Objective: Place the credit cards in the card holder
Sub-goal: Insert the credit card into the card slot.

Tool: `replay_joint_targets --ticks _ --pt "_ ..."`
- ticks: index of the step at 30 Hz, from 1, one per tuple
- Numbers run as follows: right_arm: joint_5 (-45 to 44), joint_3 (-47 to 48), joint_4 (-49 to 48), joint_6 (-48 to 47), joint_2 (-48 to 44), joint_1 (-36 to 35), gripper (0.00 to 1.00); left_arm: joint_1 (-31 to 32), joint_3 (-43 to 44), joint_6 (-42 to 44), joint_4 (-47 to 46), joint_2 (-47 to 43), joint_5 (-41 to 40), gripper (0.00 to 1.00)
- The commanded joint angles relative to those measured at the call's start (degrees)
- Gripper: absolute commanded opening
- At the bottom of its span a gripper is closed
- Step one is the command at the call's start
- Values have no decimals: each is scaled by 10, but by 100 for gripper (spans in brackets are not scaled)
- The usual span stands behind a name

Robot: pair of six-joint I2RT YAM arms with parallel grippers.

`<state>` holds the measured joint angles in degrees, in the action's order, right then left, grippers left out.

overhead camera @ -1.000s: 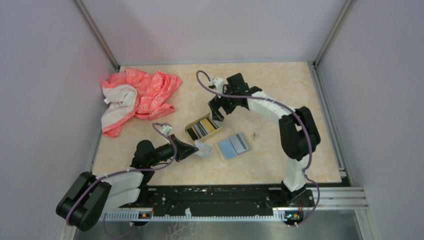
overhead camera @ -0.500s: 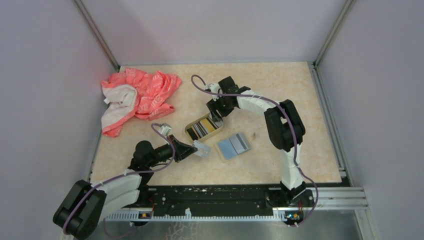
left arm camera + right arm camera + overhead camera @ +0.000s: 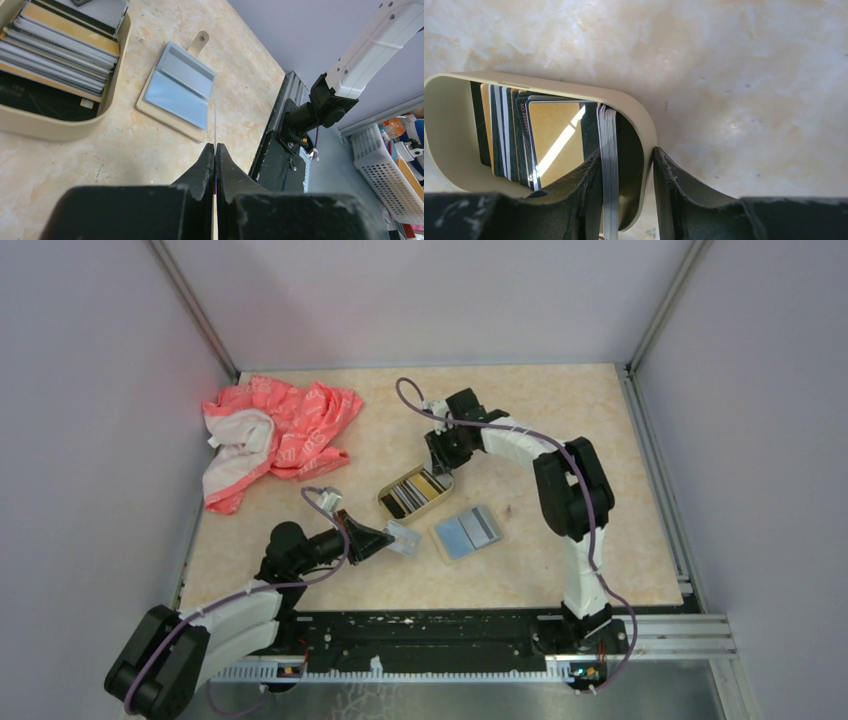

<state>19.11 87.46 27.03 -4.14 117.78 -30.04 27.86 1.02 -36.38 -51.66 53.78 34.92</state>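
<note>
The card holder [image 3: 415, 490], a gold-olive tin, lies mid-table with several striped credit cards [image 3: 409, 494] standing in it. My right gripper [image 3: 441, 466] straddles its far end wall. In the right wrist view one finger [image 3: 591, 170] is inside against a grey stack of cards [image 3: 609, 150], and the other touches the rim [image 3: 646, 131] from outside. A gap remains between stack and wall. My left gripper [image 3: 393, 537] hovers just left of the holder, shut on a thin card [image 3: 215, 117] seen edge-on. The holder's wall [image 3: 50, 131] is at upper left of the left wrist view.
A tan folding wallet with blue-grey sleeves [image 3: 467, 532] [image 3: 177, 92] lies open right of the holder. A pink and white cloth [image 3: 275, 435] sits bunched at the back left. Grey walls enclose the table, and a black rail [image 3: 430, 630] runs along the front.
The right gripper's jaws have narrowed from wide open around the holder's far end. The holder has shifted slightly to the right. The left arm and its card have stayed put.
</note>
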Motion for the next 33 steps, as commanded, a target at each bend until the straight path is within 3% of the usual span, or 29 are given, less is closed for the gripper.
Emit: replay_joint_targets --ticks 1,16,18,22,24,33 --pt "-1 6 -30 23 -10 34 34 -3 -45 5 -7 1 -1 0" --pt "27 -44 -107 123 -40 149 33 -3 -16 -1 -20 45 17 0" --pt "63 -48 -107 119 -42 160 36 -3 14 -4 -23 72 32 0" --pt "131 -59 -111 87 -66 166 59 -3 38 -31 -61 138 63 0" --pt "142 -63 -113 78 -82 167 66 -3 45 -49 -94 177 78 0" --pt "147 -68 -82 44 -138 183 71 6 81 -164 -324 380 144 0"
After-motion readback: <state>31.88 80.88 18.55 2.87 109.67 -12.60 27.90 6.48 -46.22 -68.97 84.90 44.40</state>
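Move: My left hand holds a card. The card holder lies about 14 cm to its right, 5 cm ahead and 12 cm lower; the box of cards sits roughly 12 cm ahead, 5 cm right and 10 cm below. My right hand already pinches that box's right end wall; from this hand the box's middle is about 6 cm left, 4 cm back and 2 cm down, and the card holder some 12 cm back, 4 cm right, 4 cm down. Keeping my pinch on the box's end wall, I drag it over the table with my right hand, about 9 cm right and 6 cm forward, away from the card holder, turning clockwise; then I open, let go and rise some 5 cm. My left hand keeps the card, sinks about 4 cm, then also edges right towards the holder, tipping down. ##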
